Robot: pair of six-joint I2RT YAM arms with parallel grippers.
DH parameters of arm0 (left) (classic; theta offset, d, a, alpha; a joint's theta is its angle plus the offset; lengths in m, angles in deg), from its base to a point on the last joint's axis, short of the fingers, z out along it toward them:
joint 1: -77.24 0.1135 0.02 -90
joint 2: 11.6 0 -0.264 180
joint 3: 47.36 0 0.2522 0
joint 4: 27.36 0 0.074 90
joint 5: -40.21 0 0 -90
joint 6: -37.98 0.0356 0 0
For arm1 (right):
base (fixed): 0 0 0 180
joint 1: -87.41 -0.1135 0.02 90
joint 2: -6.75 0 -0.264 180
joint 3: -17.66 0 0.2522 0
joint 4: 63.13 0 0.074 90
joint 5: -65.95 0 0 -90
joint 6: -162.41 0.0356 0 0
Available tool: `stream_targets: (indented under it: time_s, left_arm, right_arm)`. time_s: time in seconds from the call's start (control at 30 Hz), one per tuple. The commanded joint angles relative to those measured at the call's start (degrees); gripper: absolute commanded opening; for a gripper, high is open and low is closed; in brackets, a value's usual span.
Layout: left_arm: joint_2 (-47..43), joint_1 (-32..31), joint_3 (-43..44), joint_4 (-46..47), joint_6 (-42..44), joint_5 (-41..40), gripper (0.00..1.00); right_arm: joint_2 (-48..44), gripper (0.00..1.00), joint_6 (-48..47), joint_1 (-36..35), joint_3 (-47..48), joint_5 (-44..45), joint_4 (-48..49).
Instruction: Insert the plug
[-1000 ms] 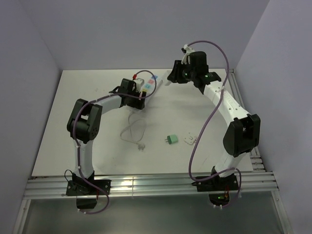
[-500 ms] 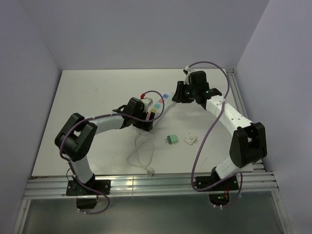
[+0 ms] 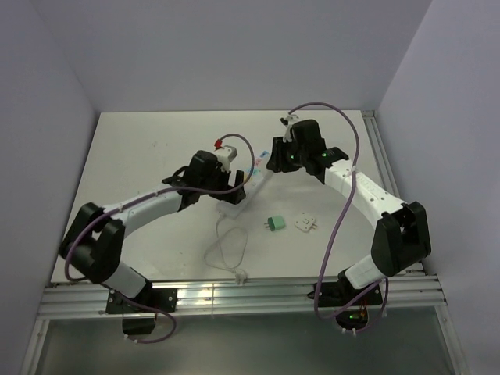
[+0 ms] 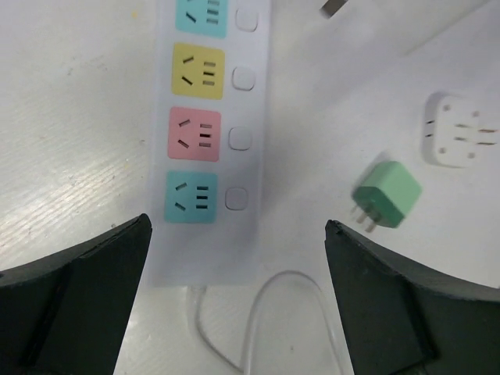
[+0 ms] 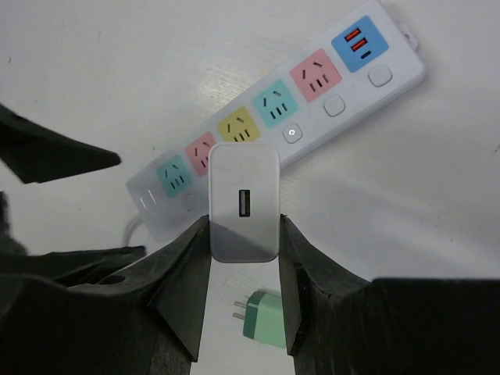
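The plug, a white USB charger block, is clamped between the fingers of my right gripper and hangs above the power strip, over its yellow and teal sockets. The white strip lies diagonally mid-table, with several coloured sockets and a switch beside each. My left gripper is open wide over the strip's cable end. Its fingers stand on either side with nothing gripped. From above, the right gripper sits over the strip's far end and the left gripper over its near end.
A green plug and a white adapter lie loose right of the strip, the same green plug showing beside my left gripper's right finger. The strip's thin white cable loops toward the table's front edge.
The strip has slid toward the table's front and middle with the left arm. The left jaws then spread wide and let it go. The right arm followed, holding the plug.
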Motion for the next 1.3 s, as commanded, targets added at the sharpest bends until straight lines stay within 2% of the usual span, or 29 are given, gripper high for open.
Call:
stream_targets:
  time_s: [0.0, 0.1, 0.23, 0.37, 0.47, 0.73, 1.0, 1.13, 1.27]
  left_arm:
    - [-9.23, 0.65, -2.91, 1.31, -2.77, -0.52, 1.00]
    - [-14.67, 2.40, -5.72, 0.87, -4.96, -1.23, 1.00]
    - [-19.78, 6.80, -10.30, 1.21, -11.97, -4.66, 1.00]
    - [-21.81, 15.04, -15.92, 6.64, -16.30, 1.82, 0.99]
    - [-20.76, 17.61, -17.95, 9.21, -17.36, 4.65, 0.99]
    - [-18.65, 18.32, -19.80, 13.78, -18.59, 8.51, 1.00]
    - [-17.15, 18.41, -20.94, 17.38, -19.47, 9.13, 1.00]
    - [-15.84, 18.41, -21.29, 19.58, -18.77, 12.91, 1.00]
    - [-14.96, 18.50, -21.73, 20.11, -18.07, 13.36, 1.00]
  right_arm:
    - [-1.80, 0.00, -1.01, -1.17, 0.68, 1.79, 1.57]
    - [-1.62, 0.00, -1.27, -1.25, 0.77, 1.18, 2.10]
    - [-1.54, 0.00, -3.64, -3.88, 0.33, 0.82, 3.41]
    - [-1.01, 0.00, -6.89, -8.89, -0.81, -0.14, 5.35]
    - [0.04, 0.00, -10.06, -11.70, -0.12, -2.33, 6.05]
    - [4.88, 0.00, -17.97, -15.14, 3.67, -1.73, 1.75]
    - [7.34, 0.00, -21.05, -16.72, 4.11, -0.23, 3.15]
    - [8.48, 0.00, -21.49, -17.60, 4.19, 1.25, 4.56]
    - [10.32, 0.00, -21.75, -18.22, 5.51, 2.40, 4.38]
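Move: The white plug adapter is already in the right hand. The power strip's cord-end teal socket lies about 11 cm to that hand's left, 4 cm back and 14 cm down. The green adapter is some 12 cm back, 2 cm right and 15 cm down from the right hand; the white three-pin adapter stands about 10 cm to the right of the green one. For the empty left hand, the teal socket is nearly underneath, 6 cm down, about 1 cm ahead and 1 cm left. The white plug adapter, still gripped by the right hand, is carried left about 10 cm and back some 5 cm, then lowered about 5 cm over the strip's cord end while the hand turns counter-clockwise some 30 degrees. The open left hand lifts, swings left clear of the strip and sinks again, easing slightly back right to end about 9 cm left, turned some 20 degrees counter-clockwise. ##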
